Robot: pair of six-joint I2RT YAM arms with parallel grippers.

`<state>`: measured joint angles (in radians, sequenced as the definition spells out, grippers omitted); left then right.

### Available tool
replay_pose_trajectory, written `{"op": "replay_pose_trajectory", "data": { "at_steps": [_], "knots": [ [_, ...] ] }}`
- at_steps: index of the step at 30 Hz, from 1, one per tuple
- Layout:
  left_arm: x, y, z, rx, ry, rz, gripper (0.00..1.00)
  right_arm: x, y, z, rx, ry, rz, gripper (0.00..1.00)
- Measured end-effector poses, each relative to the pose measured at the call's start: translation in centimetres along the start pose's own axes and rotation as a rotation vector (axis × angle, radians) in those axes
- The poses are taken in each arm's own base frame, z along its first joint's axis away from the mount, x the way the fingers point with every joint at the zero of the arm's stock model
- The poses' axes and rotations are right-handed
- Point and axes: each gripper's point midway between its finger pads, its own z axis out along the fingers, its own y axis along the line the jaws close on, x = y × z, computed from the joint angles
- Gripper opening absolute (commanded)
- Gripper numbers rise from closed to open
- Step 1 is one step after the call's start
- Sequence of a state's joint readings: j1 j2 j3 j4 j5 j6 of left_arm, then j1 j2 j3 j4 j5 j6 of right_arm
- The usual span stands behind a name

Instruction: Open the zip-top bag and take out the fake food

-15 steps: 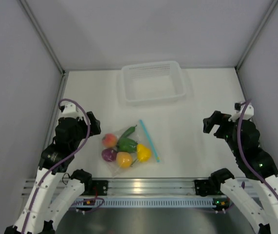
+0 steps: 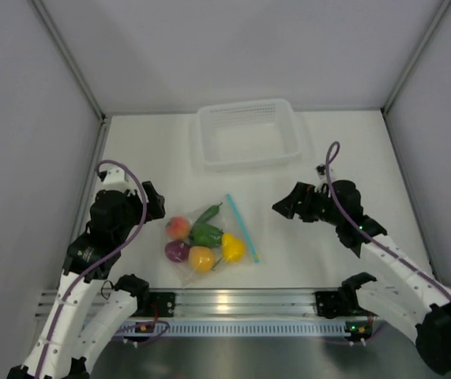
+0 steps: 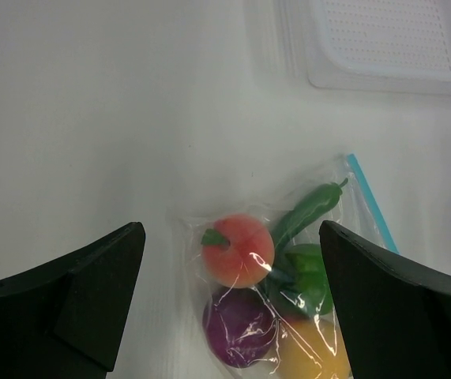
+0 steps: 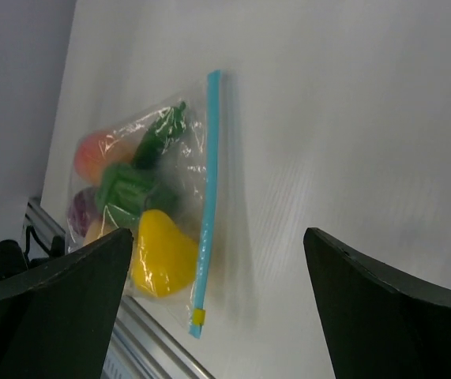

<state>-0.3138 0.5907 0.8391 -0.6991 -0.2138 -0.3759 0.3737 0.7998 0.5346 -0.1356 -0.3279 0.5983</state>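
Note:
The clear zip-top bag (image 2: 212,241) lies flat on the white table near the front middle, its light blue zip strip (image 2: 241,227) along the right edge. The fake food is sealed inside: a peach (image 2: 178,227), green pepper (image 2: 205,234), yellow pepper (image 2: 233,247), purple piece (image 2: 177,251) and slim green chili (image 2: 208,213). My left gripper (image 2: 152,201) hovers open just left of the bag; in its wrist view the peach (image 3: 237,249) sits between its wide jaws (image 3: 229,260). My right gripper (image 2: 287,205) hangs open to the bag's right, facing the zip strip (image 4: 212,158), holding nothing (image 4: 217,245).
A white mesh basket (image 2: 245,162) stands behind the bag at the back middle, its rim (image 3: 383,79) also in the left wrist view. The metal rail (image 2: 233,300) runs along the table's front edge, close to the bag. Grey walls enclose both sides.
My right arm has swung left and forward, bringing its gripper from the right side of the table to near the bag's zip edge. The left arm and the bag have not moved.

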Motion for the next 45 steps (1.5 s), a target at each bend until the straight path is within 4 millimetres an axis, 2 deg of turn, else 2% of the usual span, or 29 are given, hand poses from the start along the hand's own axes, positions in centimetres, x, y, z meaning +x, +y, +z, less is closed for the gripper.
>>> {"op": "replay_pose_trajectory", "data": {
  "at_steps": [4, 10, 13, 15, 18, 19, 21, 22, 24, 25, 28, 31, 33, 36, 41, 43, 45],
  "knots": [
    [0.1, -0.2, 0.1, 0.012, 0.004, 0.000, 0.98, 4.9, -0.9, 3.5, -0.021, 0.162, 0.096, 0.89],
    [0.4, -0.3, 0.1, 0.021, 0.011, 0.001, 0.98, 10.3, 0.9, 7.3, -0.088, 0.304, 0.127, 0.82],
    [0.4, -0.4, 0.1, 0.024, 0.012, 0.001, 0.98, 13.5, 1.1, 9.0, -0.095, 0.375, 0.140, 0.77],
    [0.4, -0.5, 0.2, 0.026, 0.012, 0.001, 0.98, 14.9, 1.4, 10.0, -0.115, 0.405, 0.155, 0.74],
    [0.5, -0.6, 0.2, 0.032, 0.014, 0.004, 0.98, 14.9, 2.5, 11.6, -0.156, 0.392, 0.159, 0.62],
    [0.5, -0.6, 0.2, 0.034, 0.015, 0.005, 0.98, 15.1, 2.7, 12.0, -0.165, 0.393, 0.165, 0.50],
    [0.5, -0.8, 0.1, 0.041, 0.017, 0.006, 0.98, 15.6, 2.8, 12.5, -0.176, 0.398, 0.180, 0.37],
    [0.5, -0.8, 0.1, 0.043, 0.017, 0.007, 0.98, 15.9, 2.9, 12.8, -0.184, 0.403, 0.185, 0.25],
    [0.5, -0.9, 0.1, 0.045, 0.018, 0.007, 0.98, 16.3, 3.2, 13.0, -0.200, 0.408, 0.199, 0.16],
    [0.5, -0.9, 0.1, 0.045, 0.018, 0.007, 0.98, 16.4, 3.4, 13.0, -0.210, 0.410, 0.204, 0.08],
    [0.6, -0.9, 0.1, 0.046, 0.018, 0.008, 0.98, 16.2, 3.9, 13.0, -0.229, 0.404, 0.202, 0.00],
    [0.6, -1.0, 0.1, 0.049, 0.020, 0.008, 0.98, 15.7, 4.1, 13.0, -0.228, 0.397, 0.170, 0.00],
    [0.7, -1.1, 0.1, 0.058, 0.026, 0.010, 0.98, 14.4, 4.8, 12.7, -0.229, 0.374, 0.123, 0.00],
    [1.2, -2.0, 0.5, 0.102, 0.060, 0.017, 0.98, 11.1, 6.8, 12.0, -0.221, 0.305, -0.013, 0.00],
    [2.8, -5.1, 0.9, 0.259, 0.167, 0.025, 0.98, 3.9, 12.8, 9.4, -0.241, 0.145, -0.294, 0.00],
    [2.9, -6.9, 0.5, 0.364, 0.189, 0.022, 0.98, 2.1, 14.1, 7.8, -0.229, 0.111, -0.376, 0.00],
    [2.2, -8.9, -0.4, 0.481, 0.176, 0.016, 0.98, 0.8, 14.5, 6.2, -0.193, 0.095, -0.458, 0.00]
  ]
}}
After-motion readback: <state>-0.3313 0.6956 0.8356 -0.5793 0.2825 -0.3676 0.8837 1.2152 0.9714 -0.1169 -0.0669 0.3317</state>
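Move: The bag's blue zip strip has its middle about 17 cm to the right hand's left, only 1 cm nearer the base and some 15 cm below. From that hand, the yellow pepper in the bag lies about 20 cm left and 8 cm back, the green bell pepper 30 cm left and 3 cm back, and the long green pepper 30 cm left and 5 cm ahead. From the left hand, the strip's middle is roughly 27 cm right, 2 cm ahead and 21 cm down. The right hand sweeps left about 16 cm and down some 14 cm, drawing slightly back as it tips its fingers down by about 20 degrees, closes fully on the blue zip strip a little nearer the base than its middle, then lifts it nearly straight up by about 20 cm, tipping the fingers back up. The left hand, fingers wide open, barely drifts until the strip is pinched and then swings right towards the bag by about 9 cm, turning clockwise nearly 30 degrees. ##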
